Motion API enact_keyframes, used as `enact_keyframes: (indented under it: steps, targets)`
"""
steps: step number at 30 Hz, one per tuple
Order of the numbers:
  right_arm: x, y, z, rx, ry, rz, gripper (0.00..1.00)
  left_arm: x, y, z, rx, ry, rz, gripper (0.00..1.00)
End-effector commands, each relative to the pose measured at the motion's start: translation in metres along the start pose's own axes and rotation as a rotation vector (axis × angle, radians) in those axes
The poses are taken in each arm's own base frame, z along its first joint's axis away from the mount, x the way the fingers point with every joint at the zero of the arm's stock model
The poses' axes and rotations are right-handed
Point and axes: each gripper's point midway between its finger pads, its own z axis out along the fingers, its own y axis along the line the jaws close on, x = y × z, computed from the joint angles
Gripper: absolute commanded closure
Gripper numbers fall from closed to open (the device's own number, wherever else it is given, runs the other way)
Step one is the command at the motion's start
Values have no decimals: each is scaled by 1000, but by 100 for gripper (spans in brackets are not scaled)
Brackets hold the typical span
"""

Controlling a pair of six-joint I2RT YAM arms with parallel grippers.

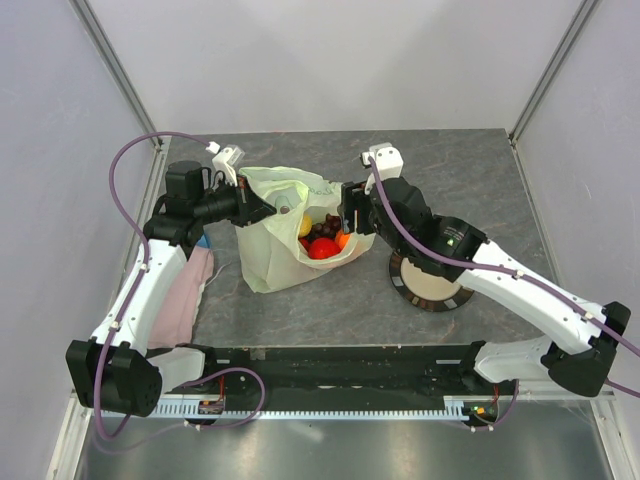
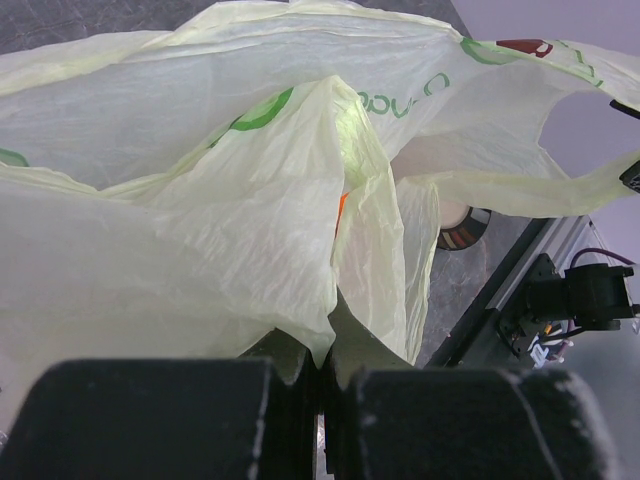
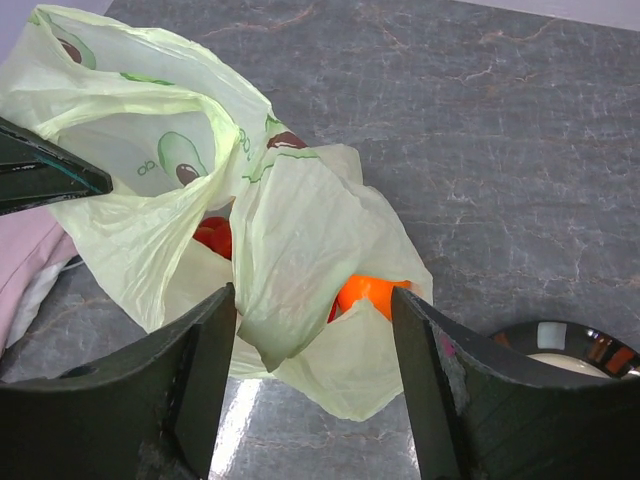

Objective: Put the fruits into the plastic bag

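Observation:
The pale yellow-green plastic bag (image 1: 275, 250) stands open on the grey table, and my left gripper (image 1: 262, 207) is shut on its left rim; the film is pinched between the jaws (image 2: 327, 352). Inside lie fruits: a yellow lemon (image 1: 305, 225), dark grapes (image 1: 322, 230), a red apple (image 1: 321, 248) and an orange (image 1: 343, 240). My right gripper (image 1: 350, 212) hangs open over the bag's right side. In the right wrist view a loose flap of the bag (image 3: 300, 250) sits between its spread fingers (image 3: 208, 350), with the orange (image 3: 368, 293) and a red fruit (image 3: 215, 235) showing behind.
A dark-rimmed beige plate (image 1: 430, 287) sits under my right forearm, just right of the bag, and shows as the plate (image 3: 560, 345) in the right wrist view. A pink cloth (image 1: 185, 290) lies at the left under my left arm. Walls enclose the table at the back and sides.

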Motion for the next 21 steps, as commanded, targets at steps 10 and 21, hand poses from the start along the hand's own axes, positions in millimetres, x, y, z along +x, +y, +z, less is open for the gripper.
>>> enact_keyframes:
  steps: [10, 21]
  targets:
    - [18, -5, 21, 49, 49, 8, 46, -6, -2, 1, 11, -14, 2, 98]
    - [-118, -30, -3, 84, -191, 1, 100, -80, -25, -1, 65, -125, -22, 98]
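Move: The bag's right-hand rim hangs just in front of the right hand's open fingers, about 2 cm ahead and 3 cm lower. Inside the bag, the orange lies roughly 2 cm ahead, 1 cm left and 25 cm below, and the tomato about level, 6 cm left and 25 cm below. The plate is some 7 cm back, 23 cm right and 29 cm below. From the left hand, that rim lies about level, 16 cm right and 3 cm higher. Pinching the right side of the bag's rim is what the right hand does: it sinks about 3 cm onto it while edging forward, shuts its fingers on the plastic, then lifts some 4 cm and carries it forward. The left hand keeps its pinch on the other side and eases about 2 cm forward near the end. ##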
